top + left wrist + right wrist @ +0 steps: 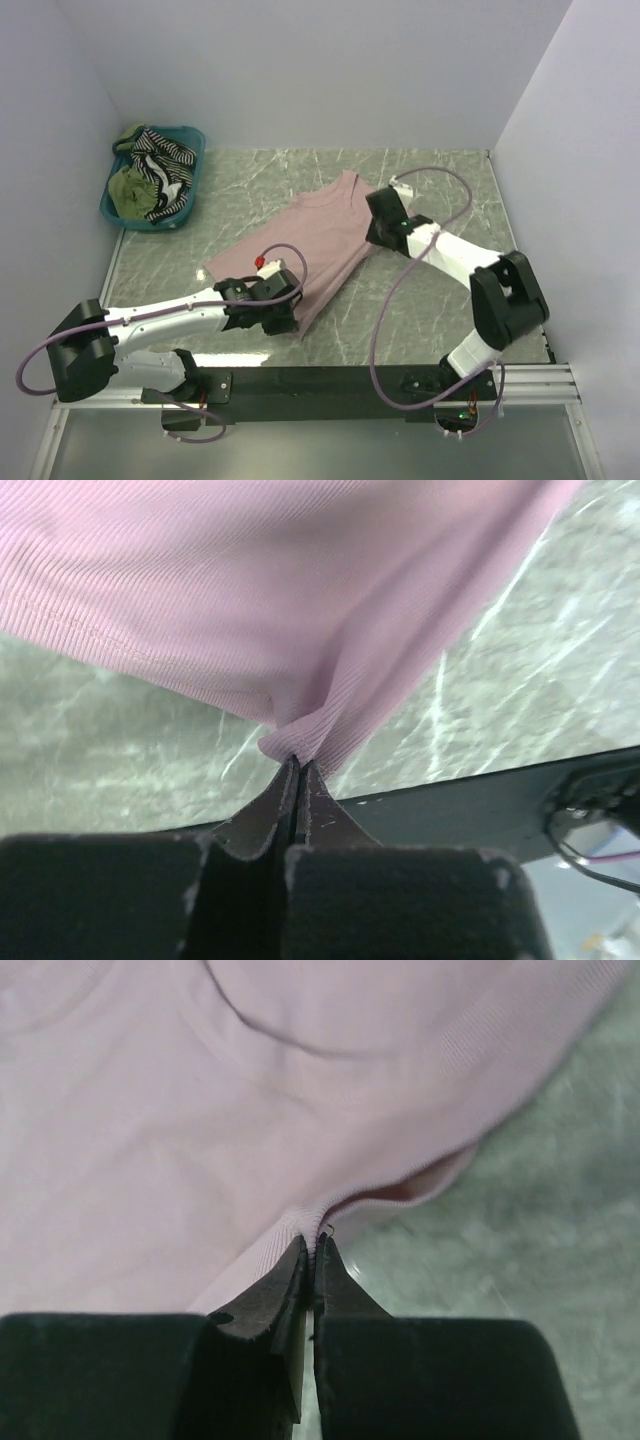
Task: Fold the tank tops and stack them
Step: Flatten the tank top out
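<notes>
A dusty pink tank top (318, 235) lies spread on the marble table. My left gripper (290, 305) is shut on its near hem corner (298, 742), and the cloth lifts away from the pinch. My right gripper (375, 222) is shut on the top's right edge (318, 1222), where the ribbed trim bunches between the tips. Olive green and black-and-white striped tank tops (150, 175) sit piled in the basket at far left.
The teal plastic basket (190, 138) stands in the far left corner against the white wall. A black rail (330, 380) runs along the table's near edge, and purple cables loop over both arms.
</notes>
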### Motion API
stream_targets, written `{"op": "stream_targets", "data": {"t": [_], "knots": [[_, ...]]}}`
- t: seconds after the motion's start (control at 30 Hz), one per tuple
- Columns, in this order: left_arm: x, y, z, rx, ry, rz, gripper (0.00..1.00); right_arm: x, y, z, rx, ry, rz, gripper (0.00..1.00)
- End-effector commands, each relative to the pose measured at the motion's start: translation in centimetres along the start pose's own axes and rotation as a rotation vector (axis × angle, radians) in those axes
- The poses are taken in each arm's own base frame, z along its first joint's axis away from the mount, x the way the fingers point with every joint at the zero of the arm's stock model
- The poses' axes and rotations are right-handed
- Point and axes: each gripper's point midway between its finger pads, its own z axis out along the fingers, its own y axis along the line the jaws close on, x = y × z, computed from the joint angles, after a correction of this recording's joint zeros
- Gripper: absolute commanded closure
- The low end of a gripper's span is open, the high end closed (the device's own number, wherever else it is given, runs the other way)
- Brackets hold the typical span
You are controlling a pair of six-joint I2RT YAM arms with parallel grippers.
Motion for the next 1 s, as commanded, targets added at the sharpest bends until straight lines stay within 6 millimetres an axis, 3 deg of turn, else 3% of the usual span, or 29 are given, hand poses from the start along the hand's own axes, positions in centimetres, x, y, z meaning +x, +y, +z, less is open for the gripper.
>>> {"op": "stream_targets", "data": {"t": [0.0, 0.13, 0.17, 0.23, 0.4, 0.5, 0.63, 0.8, 0.83, 0.9, 0.97], "knots": [[-1.2, -1.0, -0.2, 0.082, 0.012, 0.015, 0.99, -2.3, 2.0, 0.7, 0.006, -0.023, -0.047, 1.00], [-2.0, 0.5, 0.7, 0.070, 0.025, -0.024, 0.99, -2.4, 4.2, 2.7, 0.020, 0.008, -0.102, 1.00], [-2.3, 0.5, 0.8, 0.081, 0.025, -0.034, 0.99, -3.3, 5.2, 2.7, 0.008, -0.005, -0.101, 1.00], [-3.2, 1.1, 0.9, 0.086, 0.022, -0.059, 0.99, -2.8, 5.6, 3.5, 0.021, 0.018, -0.122, 1.00], [-3.9, 0.6, -0.2, 0.112, 0.029, -0.019, 0.99, -3.1, 6.3, 2.9, 0.006, 0.010, -0.123, 1.00], [-2.5, 0.3, -0.5, 0.134, 0.093, 0.020, 0.99, -2.4, 5.1, 2.1, 0.007, 0.008, -0.116, 1.00], [0.4, 1.6, -0.7, 0.121, 0.177, 0.045, 0.99, 0.8, 2.3, 1.6, 0.039, 0.055, -0.124, 1.00], [3.3, 0.4, -1.8, 0.116, 0.244, 0.168, 0.99, 3.0, 0.1, -0.4, 0.020, 0.053, -0.084, 1.00], [4.0, 0.5, -1.9, 0.103, 0.261, 0.191, 0.99, 4.4, -1.2, -0.5, 0.038, 0.072, -0.087, 1.00], [5.3, 0.5, -2.0, 0.079, 0.286, 0.238, 0.99, 4.8, -1.8, -1.4, 0.024, 0.061, -0.065, 1.00], [6.2, 1.3, -2.1, 0.048, 0.310, 0.250, 0.99, 6.6, -3.2, -1.7, 0.030, 0.089, -0.066, 1.00]]}}
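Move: Both hands already pinch the tank top's edge just above the table. The table's near edge lies about 8 cm behind the left hand and 5 cm below; the tank top's middle is some 17 cm straight ahead of it, 5 cm down. From the right hand that middle is roughly 15 cm left, level ahead, 6 cm lower, and the neckline about 10 cm ahead and 10 cm left. Both hands, still pinching the tank top, swing 4–5 cm forward, then pull back some 10 cm, the right sinking. ##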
